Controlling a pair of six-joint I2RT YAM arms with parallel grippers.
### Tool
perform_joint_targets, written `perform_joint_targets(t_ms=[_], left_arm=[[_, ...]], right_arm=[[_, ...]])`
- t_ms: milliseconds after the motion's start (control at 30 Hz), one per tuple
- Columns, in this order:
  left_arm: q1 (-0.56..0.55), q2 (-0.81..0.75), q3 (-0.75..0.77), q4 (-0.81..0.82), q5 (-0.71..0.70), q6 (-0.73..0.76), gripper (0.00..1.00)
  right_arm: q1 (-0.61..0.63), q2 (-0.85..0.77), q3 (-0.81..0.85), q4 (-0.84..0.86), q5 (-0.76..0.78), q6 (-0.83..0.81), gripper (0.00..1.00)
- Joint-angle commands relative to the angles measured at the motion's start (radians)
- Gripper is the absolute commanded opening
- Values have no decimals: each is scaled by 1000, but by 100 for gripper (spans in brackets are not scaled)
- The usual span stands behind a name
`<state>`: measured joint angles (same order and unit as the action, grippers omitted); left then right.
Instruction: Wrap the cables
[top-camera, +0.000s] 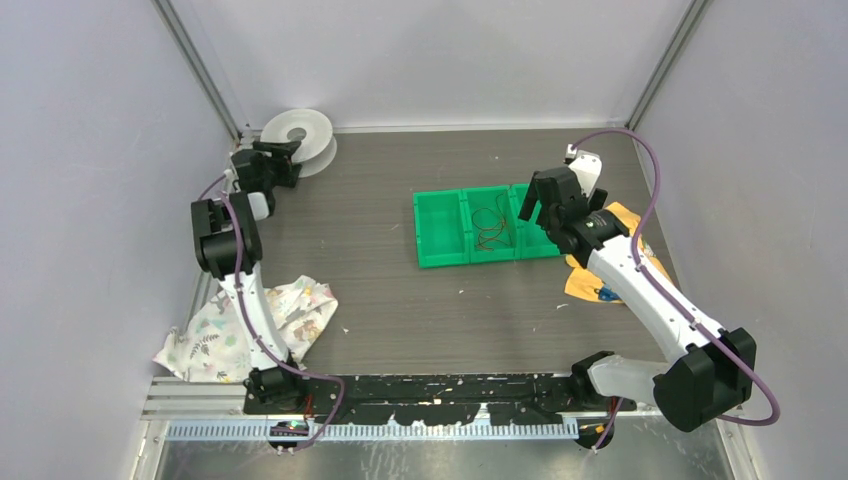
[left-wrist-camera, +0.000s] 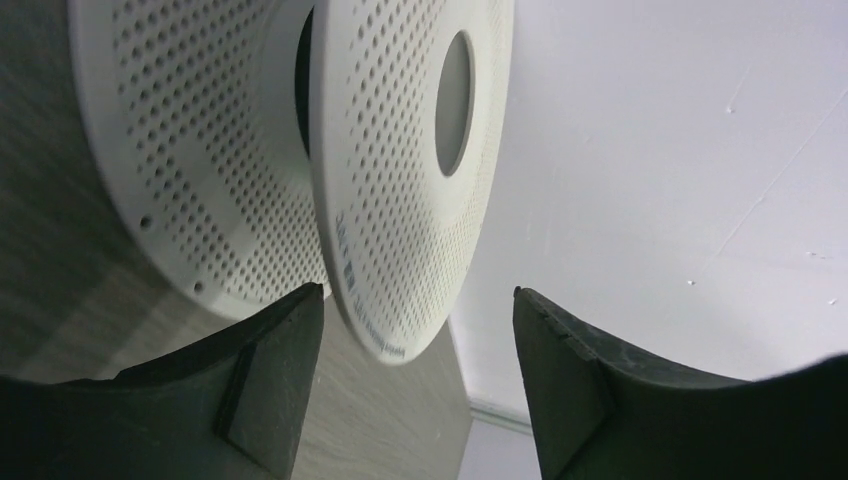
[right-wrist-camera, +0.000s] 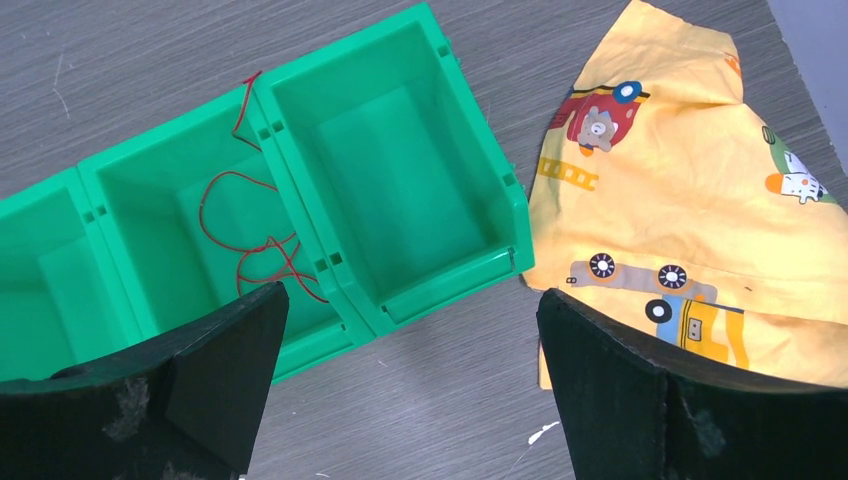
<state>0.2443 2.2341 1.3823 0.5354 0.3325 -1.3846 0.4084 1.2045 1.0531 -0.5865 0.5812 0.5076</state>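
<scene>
The cables are thin red wire loops (top-camera: 489, 226) lying in the middle compartment of a green three-part bin (top-camera: 440, 262). In the right wrist view the wire (right-wrist-camera: 250, 245) trails over the bin's divider wall (right-wrist-camera: 440, 290). My right gripper (top-camera: 535, 207) hovers over the bin's right end, open and empty (right-wrist-camera: 410, 300). A white perforated spool (top-camera: 300, 138) stands at the back left corner. My left gripper (top-camera: 288, 160) is open right in front of it. In the left wrist view the spool's flange (left-wrist-camera: 400, 180) reaches down just ahead of the open jaws of the left gripper (left-wrist-camera: 415, 300).
A yellow printed cloth (top-camera: 588, 284) lies right of the bin under the right arm, also in the right wrist view (right-wrist-camera: 680, 200). A white floral cloth (top-camera: 305, 310) lies at the front left. Enclosure walls stand close behind the spool.
</scene>
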Motion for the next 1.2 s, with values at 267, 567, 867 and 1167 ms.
perform_joint_targets(t_ms=[267, 567, 867, 1167], left_arm=[[9, 71, 67, 167, -23, -26, 27], [9, -140, -148, 218, -16, 49, 1], [-78, -510, -96, -545, 104, 594, 0], [-570, -799, -35, -1079, -549, 1183, 0]], right_arm=[[0, -12, 47, -20, 10, 10, 100], [0, -33, 34, -27, -13, 31, 100], [1, -80, -16, -8, -42, 52, 100], [0, -46, -35, 6, -63, 91, 100]])
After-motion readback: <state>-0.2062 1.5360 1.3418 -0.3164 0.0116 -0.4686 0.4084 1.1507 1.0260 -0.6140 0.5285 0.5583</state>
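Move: The left hand points forward with parted fingers, one above and one below the near rim of the white spool's top flange. The spool's middle is about 10 cm ahead, 1 cm right and 4 cm below. The green bin's middle lies some 46 cm to the left hand's right, 16 cm back and 7 cm lower; the patterned cloth is about 40 cm back and 4 cm left, 9 cm down. From the right hand the spool is around 34 cm ahead, 61 cm left and 14 cm lower. The left fingers pinch the near rim of the spool's top flange after easing about 2 cm farther forward, closing almost fully. Keeping that grip, the hand draws back and lifts, then swings right with growing speed, ending some 16 cm back, 17 cm right and 14 cm higher, as its left side rolls up about 55 degrees and it turns roughly 30 clockwise. ##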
